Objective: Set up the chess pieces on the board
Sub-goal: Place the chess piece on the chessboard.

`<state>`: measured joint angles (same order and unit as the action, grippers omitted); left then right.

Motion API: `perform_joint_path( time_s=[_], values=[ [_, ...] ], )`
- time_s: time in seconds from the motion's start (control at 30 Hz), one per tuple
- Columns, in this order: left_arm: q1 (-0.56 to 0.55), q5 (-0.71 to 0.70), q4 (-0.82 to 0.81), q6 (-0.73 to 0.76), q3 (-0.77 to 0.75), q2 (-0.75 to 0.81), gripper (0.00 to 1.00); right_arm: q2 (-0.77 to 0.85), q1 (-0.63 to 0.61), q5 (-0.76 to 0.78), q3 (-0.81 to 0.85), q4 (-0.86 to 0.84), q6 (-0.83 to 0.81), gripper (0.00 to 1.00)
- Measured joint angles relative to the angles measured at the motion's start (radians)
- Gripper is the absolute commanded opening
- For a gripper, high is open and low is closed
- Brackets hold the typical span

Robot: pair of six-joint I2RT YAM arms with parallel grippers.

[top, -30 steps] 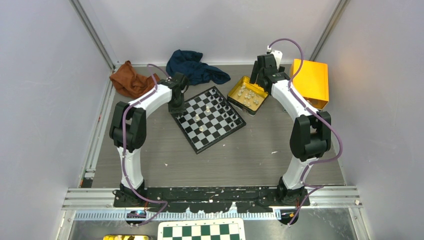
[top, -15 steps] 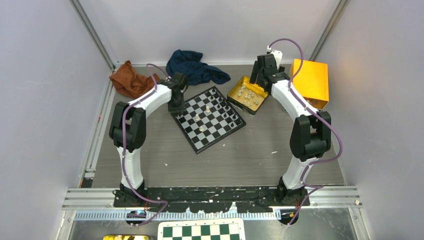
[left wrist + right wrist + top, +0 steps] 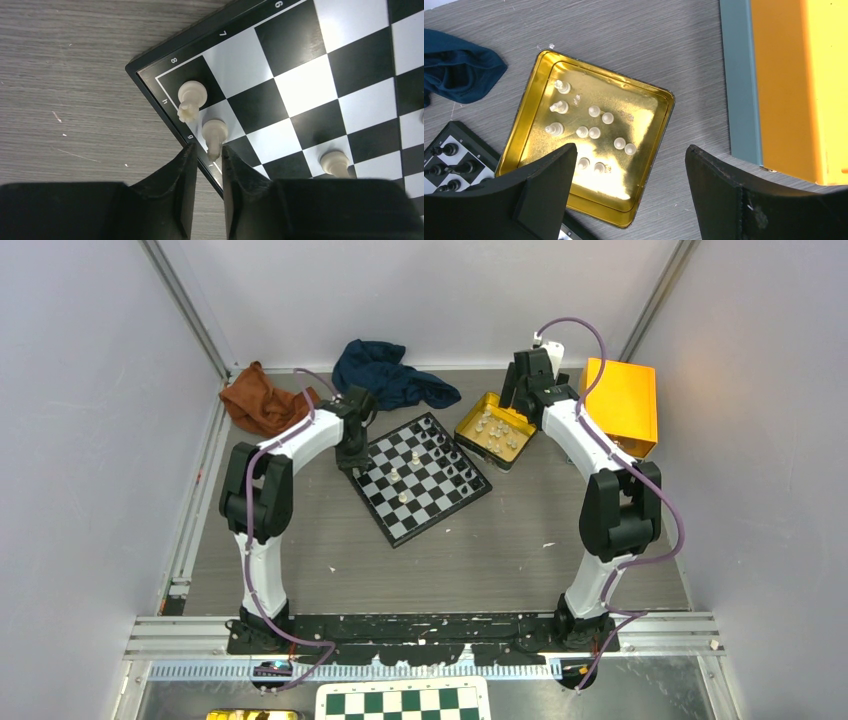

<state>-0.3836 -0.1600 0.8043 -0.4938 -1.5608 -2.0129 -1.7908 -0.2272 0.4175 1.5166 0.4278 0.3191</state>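
The board (image 3: 420, 480) lies askew mid-table; a few white pieces (image 3: 400, 475) and a row of black pieces (image 3: 455, 455) stand on it. My left gripper (image 3: 208, 150) hovers low at the board's corner (image 3: 300, 75), jaws a narrow gap apart. The top of a white piece (image 3: 215, 132) pokes between the fingertips while it stands on its square, with a sliver of space on the left side. Another white piece (image 3: 192, 95) fills the corner square. My right gripper (image 3: 630, 150) is wide open and empty above a gold tin (image 3: 654, 100) holding several white pieces (image 3: 594, 132).
An orange box (image 3: 622, 405) stands right of the tin. A blue cloth (image 3: 385, 375) and a rust-brown cloth (image 3: 262, 400) lie at the back. A green-and-white checkered sheet (image 3: 403, 702) sits below the arm bases. Walls enclose the table on three sides.
In the top view both arms stay where they were. No piece on the board has visibly moved.
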Motion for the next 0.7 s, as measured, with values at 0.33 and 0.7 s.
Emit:
perform_joint_path(
  time_s=[0.33, 0.7],
  values=[
    [0.001, -0.009, 0.001, 0.000, 0.013, -0.013, 0.41, -0.005, 0.000, 0.000, 0.000, 0.000, 0.000, 0.85],
    [0.002, -0.016, 0.003, 0.000, 0.027, 0.014, 0.67, -0.005, 0.000, 0.000, 0.000, 0.000, 0.000, 0.85]
  ],
)
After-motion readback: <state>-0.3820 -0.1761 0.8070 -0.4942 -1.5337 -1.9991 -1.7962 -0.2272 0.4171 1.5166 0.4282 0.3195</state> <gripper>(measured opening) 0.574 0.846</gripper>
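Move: My left hand, fingers already starting to part, is at the top of the pale chess piece standing next to the board's left corner; its middle is about 2 cm below me and roughly 1 cm ahead. The corner rook stands 3 cm ahead and 2 cm to the left, and the nearest other pale piece 8 cm to the right and 2 cm back. From my idle right hand, the piece lies some 44 cm left, 9 cm back and 15 cm lower. I spread my left fingers from about a quarter to over half open, so the piece's head is clear of both pads. Meanwhile I sink about 1 cm beside it, easing half a centimetre back and to the left, stay low while the fingers go on opening, then just begin to rise. My wrist keeps its attitude. ##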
